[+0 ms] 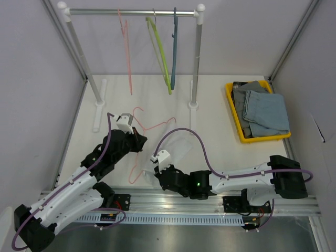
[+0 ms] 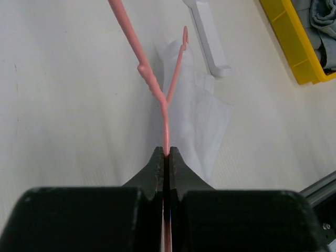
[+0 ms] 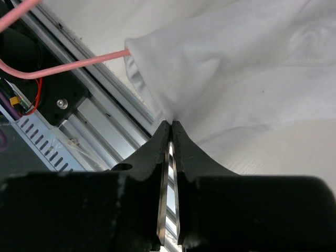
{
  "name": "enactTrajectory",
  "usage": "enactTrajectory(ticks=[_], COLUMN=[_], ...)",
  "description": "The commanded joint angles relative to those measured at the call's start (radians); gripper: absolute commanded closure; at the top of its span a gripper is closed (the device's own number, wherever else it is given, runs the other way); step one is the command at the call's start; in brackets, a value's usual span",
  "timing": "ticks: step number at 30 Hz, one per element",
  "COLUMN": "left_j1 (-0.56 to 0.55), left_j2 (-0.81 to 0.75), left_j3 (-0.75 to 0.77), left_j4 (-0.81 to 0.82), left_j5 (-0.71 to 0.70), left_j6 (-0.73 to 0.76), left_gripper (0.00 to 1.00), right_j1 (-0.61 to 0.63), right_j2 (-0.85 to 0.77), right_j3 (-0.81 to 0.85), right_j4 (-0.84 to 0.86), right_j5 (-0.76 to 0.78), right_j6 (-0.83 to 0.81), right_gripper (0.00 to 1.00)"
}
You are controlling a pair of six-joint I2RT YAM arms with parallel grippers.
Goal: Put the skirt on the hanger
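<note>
A pink hanger (image 1: pixel 152 127) is held up above the white table, and its wire runs straight into my left gripper (image 2: pixel 165 152), which is shut on it. The white skirt (image 1: pixel 181 148) is held up, partly drawn over the right side of the hanger (image 2: pixel 151 81), and reaches under it. One arm of the hanger (image 3: pixel 79 65) disappears into the skirt's folded edge (image 3: pixel 247 68). My right gripper (image 3: pixel 171 125) pinches that edge of the cloth at the near side of the table, its jaws shut on the fabric. In the top view the right gripper (image 1: pixel 157 169) sits just below the skirt and the left gripper (image 1: pixel 139 142) to its left.
A clothes rail (image 1: pixel 131 10) at the back carries pink, green and blue hangers; its white foot (image 2: pixel 207 37) lies just beyond the skirt. A yellow tray (image 1: pixel 234 113) with folded grey and blue clothes stands at the right. An aluminium rail (image 3: pixel 100 121) runs along the near edge.
</note>
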Motion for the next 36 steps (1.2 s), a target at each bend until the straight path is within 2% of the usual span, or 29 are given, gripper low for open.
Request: enactTrajectory(ticks=[1,3,7,10,16,21,25,28,33,36], left_j1=[-0.004,-0.004,-0.004,-0.004,-0.004,-0.004,-0.004,-0.004,-0.002,-0.002], left_j2=[-0.019,-0.032,-0.067,-0.096,-0.142,-0.191,-0.203,-0.191,-0.153,-0.118], left_j3=[0.064,0.070,0.086,0.130,0.220,0.283,0.349,0.415,0.509,0.556], left_j4=[0.048,0.049,0.043,0.000,-0.148,-0.256,-0.348,-0.416,-0.540,-0.555], left_j5=[-0.019,-0.019,-0.019,-0.022,-0.056,-0.085,-0.164,-0.198,-0.338,-0.407], left_j6=[-0.009,-0.005,0.004,0.015,0.050,0.040,0.024,0.024,0.001,0.018], left_gripper=[1.00,1.00,1.00,1.00,1.00,1.00,1.00,1.00,1.00,1.00], right_j1=[0.011,0.011,0.016,0.010,-0.054,-0.191,-0.295,-0.350,-0.401,-0.420], right_j2=[0.006,0.010,-0.028,-0.106,-0.291,-0.454,-0.557,-0.583,-0.602,-0.595], right_j3=[-0.012,-0.012,-0.020,-0.012,0.040,0.070,0.101,0.124,0.164,0.179], right_j4=[0.010,0.012,-0.027,-0.085,-0.235,-0.313,-0.373,-0.398,-0.415,-0.412], right_j5=[-0.019,-0.043,-0.027,0.019,0.074,0.042,0.002,-0.016,-0.037,-0.059], right_j6=[0.029,0.027,0.037,0.032,0.017,0.012,0.000,-0.014,-0.037,-0.046], right_gripper=[0.89,0.84,0.28,0.18,0.18,0.19,0.19,0.20,0.20,0.20])
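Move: Ahead of the left hand, which still grips the pink hanger's neck, the rail's free stretch lies some 33 cm forward, 12 cm left and 30 cm up; on it the other pink hanger is about 5 cm left and the green one 6 cm right of the hand, both about 33 cm forward. For the right hand, with its fingertips at the skirt's near edge, the skirt's middle is about 9 cm ahead, 4 cm right and slightly below. Opening wide, the right fingers let go of the skirt's edge while dipping about 1 cm, then that hand sweeps up, right and forward, away from the skirt, some 25 cm in all. The left hand keeps its pinch on the hanger and lifts it about 14 cm towards the rail, then swings about 9 cm left and slightly back while still rising, tipping the fingertips up and turning some 15 degrees counter-clockwise. ##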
